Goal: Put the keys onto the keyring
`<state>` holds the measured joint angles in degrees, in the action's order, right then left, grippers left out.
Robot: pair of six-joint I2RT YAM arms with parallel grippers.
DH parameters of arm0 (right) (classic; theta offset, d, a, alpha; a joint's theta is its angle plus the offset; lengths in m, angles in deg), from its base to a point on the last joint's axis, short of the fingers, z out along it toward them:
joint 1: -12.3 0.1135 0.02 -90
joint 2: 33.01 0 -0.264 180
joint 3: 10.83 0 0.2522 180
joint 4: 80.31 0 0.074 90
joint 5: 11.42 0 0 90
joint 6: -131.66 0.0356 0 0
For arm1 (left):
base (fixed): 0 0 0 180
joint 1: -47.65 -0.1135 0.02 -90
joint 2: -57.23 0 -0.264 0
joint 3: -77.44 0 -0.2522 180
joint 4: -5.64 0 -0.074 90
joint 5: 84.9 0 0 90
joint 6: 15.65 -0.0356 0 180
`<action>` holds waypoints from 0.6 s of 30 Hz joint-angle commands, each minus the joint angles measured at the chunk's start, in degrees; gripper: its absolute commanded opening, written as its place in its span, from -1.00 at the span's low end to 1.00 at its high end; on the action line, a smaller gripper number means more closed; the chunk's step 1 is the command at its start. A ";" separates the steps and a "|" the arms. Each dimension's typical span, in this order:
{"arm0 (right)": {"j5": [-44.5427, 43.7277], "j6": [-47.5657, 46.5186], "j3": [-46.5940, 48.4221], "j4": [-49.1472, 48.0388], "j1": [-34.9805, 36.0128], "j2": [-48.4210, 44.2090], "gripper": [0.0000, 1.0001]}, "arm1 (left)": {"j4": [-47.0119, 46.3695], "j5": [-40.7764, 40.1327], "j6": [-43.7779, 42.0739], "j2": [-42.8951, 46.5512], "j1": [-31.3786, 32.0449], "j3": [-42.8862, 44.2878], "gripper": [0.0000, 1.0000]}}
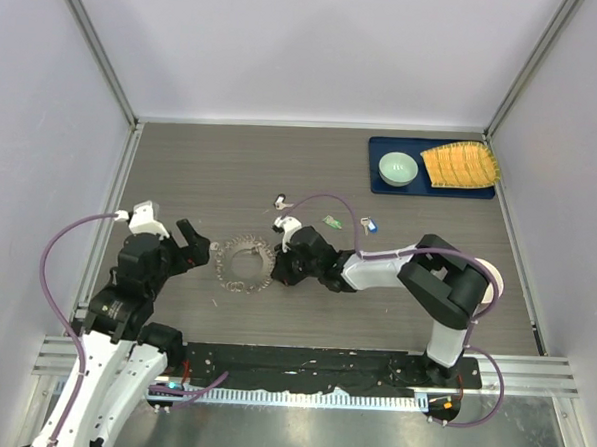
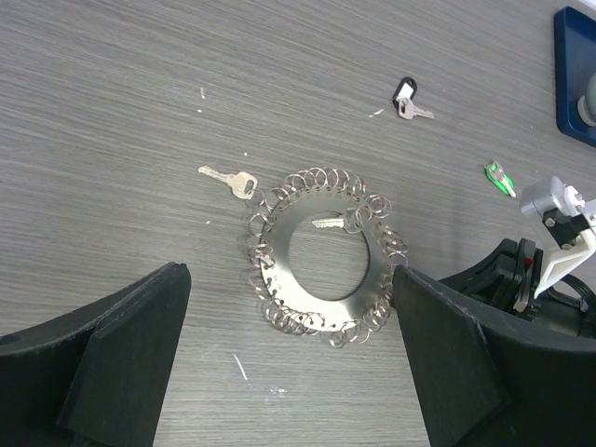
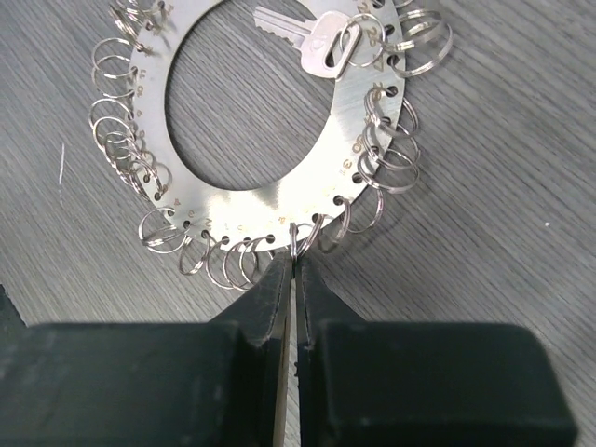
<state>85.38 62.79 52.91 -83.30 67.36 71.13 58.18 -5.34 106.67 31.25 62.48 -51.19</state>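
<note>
The keyring is a flat metal disc with a hole, its rim strung with several small wire rings, and it lies on the table. My right gripper is shut on one small ring at the keyring's right edge. One silver key hangs on a ring at the far side. My left gripper is open, its fingers to the left of the keyring without touching it. A green-headed key and a blue-headed key lie behind the right gripper. A loose silver key lies beside the disc.
A black-headed key lies further back on the table. At the back right, a dark blue tray carries a pale green bowl and a ribbed yellow object. White walls close in the table on three sides.
</note>
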 commanded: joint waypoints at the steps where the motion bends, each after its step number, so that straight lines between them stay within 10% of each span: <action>1: 0.40 -1.26 -2.24 -8.11 0.13 -4.38 -0.99 | -4.24 5.15 -1.02 -1.62 -0.42 -0.95 0.91; 18: 4.26 -7.41 -11.47 -32.37 -1.19 -17.56 -0.99 | -18.03 27.12 -2.17 -2.68 -0.42 -2.63 0.99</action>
<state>87.94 58.44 42.75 -103.91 66.45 59.07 47.76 13.54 106.32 28.56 62.24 -54.60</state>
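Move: The right hand already pinches a small ring on the keyring's right edge; the keyring's middle lies about 6 cm to its left and 2 cm ahead, 1 cm lower. A loose key is some 14 cm left and 6 cm ahead, the black-tagged key 17 cm straight ahead, the green key 12 cm ahead and 13 cm right. From the open left hand the keyring is about 12 cm right, 4 cm ahead and 18 cm below. Keeping the small ring pinched in its shut fingertips, the right hand lifts the keyring's right edge almost straight up off the table, about 9 cm, gathering speed, while its fingers tip up towards level, some 20 degrees. Meanwhile the wide-open left hand swings about 6 cm to its right towards the keyring, dipping slightly and then rising again, and turns clockwise. ##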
